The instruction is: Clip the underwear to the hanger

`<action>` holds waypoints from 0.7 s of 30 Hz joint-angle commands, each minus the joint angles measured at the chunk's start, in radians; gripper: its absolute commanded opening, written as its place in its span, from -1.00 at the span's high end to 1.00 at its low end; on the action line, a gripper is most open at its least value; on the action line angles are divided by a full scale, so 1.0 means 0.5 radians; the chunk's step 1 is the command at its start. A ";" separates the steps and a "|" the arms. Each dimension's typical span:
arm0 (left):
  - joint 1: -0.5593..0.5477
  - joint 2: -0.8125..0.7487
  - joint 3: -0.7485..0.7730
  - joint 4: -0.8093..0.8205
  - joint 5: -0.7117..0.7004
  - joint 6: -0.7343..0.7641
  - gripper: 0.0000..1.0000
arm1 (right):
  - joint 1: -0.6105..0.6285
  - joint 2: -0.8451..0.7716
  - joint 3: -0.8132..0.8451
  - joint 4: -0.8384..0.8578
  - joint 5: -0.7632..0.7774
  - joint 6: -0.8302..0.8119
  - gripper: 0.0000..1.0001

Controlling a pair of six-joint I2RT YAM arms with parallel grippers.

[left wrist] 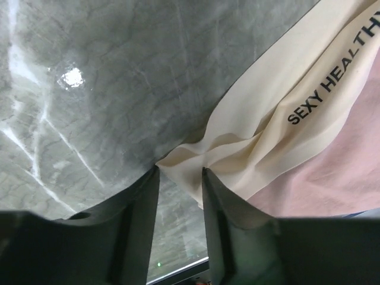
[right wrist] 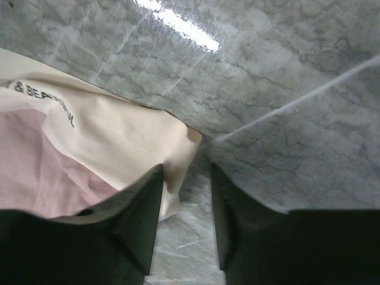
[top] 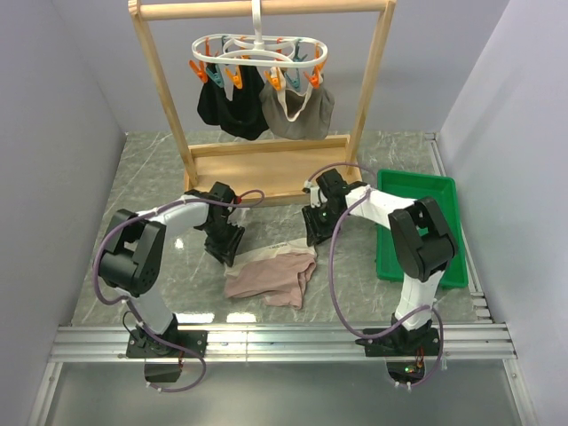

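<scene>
The pink-beige underwear (top: pixel 269 273) lies crumpled on the marble table between both arms. My left gripper (top: pixel 227 250) is at its left waistband corner. In the left wrist view the cream waistband (left wrist: pixel 279 113), printed with black letters, has a folded corner reaching between the tips of the left gripper (left wrist: pixel 180 172), which is open with table showing in the gap. My right gripper (top: pixel 312 234) is at the right corner. The right gripper (right wrist: pixel 186 169) is open, the waistband corner (right wrist: pixel 172 148) lying against its left finger. The white hanger (top: pixel 257 55) hangs from the rack's top bar.
A wooden rack (top: pixel 266 169) stands behind the underwear. A black garment (top: pixel 226 106) and a grey-taupe garment (top: pixel 297 114) hang clipped on the hanger. A green tray (top: pixel 422 226) sits at the right, beside the right arm.
</scene>
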 commanded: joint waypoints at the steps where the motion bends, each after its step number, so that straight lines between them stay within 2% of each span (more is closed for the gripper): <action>1: -0.025 0.123 -0.011 0.087 0.116 -0.032 0.26 | 0.004 0.035 0.039 0.025 -0.037 0.014 0.19; 3: -0.019 0.141 0.041 0.105 0.128 -0.029 0.49 | -0.008 -0.029 0.033 0.040 -0.062 0.005 0.44; 4: -0.019 0.120 0.050 0.126 0.110 -0.032 0.60 | -0.015 -0.060 0.027 0.053 -0.111 0.008 0.69; 5: -0.019 0.105 0.075 0.133 0.094 -0.029 0.86 | -0.021 -0.091 0.030 0.050 -0.135 0.008 0.85; 6: -0.022 0.068 0.142 0.123 0.088 -0.029 0.96 | -0.036 -0.164 0.039 0.041 -0.160 0.005 1.00; 13: 0.033 -0.254 0.525 0.081 -0.053 0.026 0.99 | -0.158 -0.716 0.085 0.053 -0.019 -0.084 1.00; 14: 0.039 -0.294 0.553 0.077 -0.071 0.036 0.99 | -0.174 -0.717 0.082 0.056 -0.019 -0.099 1.00; 21: 0.045 -0.702 0.713 0.090 -0.019 0.159 0.99 | -0.208 -1.263 0.021 0.093 0.140 -0.317 1.00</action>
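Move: The left gripper has the underwear's left waistband corner right between its half-open fingers, level with the tips. The right gripper has the right waistband corner between its own, about 1 cm to its left and 1 cm lower. The pink fabric's middle lies some 10 cm right of the left gripper and 3 cm back. The wooden base's front edge has its middle about 14 cm ahead and 10 cm right of the left gripper. The green tray's middle is roughly 24 cm right and 3 cm ahead of the right gripper. Shut both grippers on the waistband corners down at the table, then raise them together, some 18–20 cm, with the band spanning between them. Carry the left one about 10 cm forward as well, towards the wooden base, and the right one barely forward; tip both sets of fingers outward by some 35 degrees. ##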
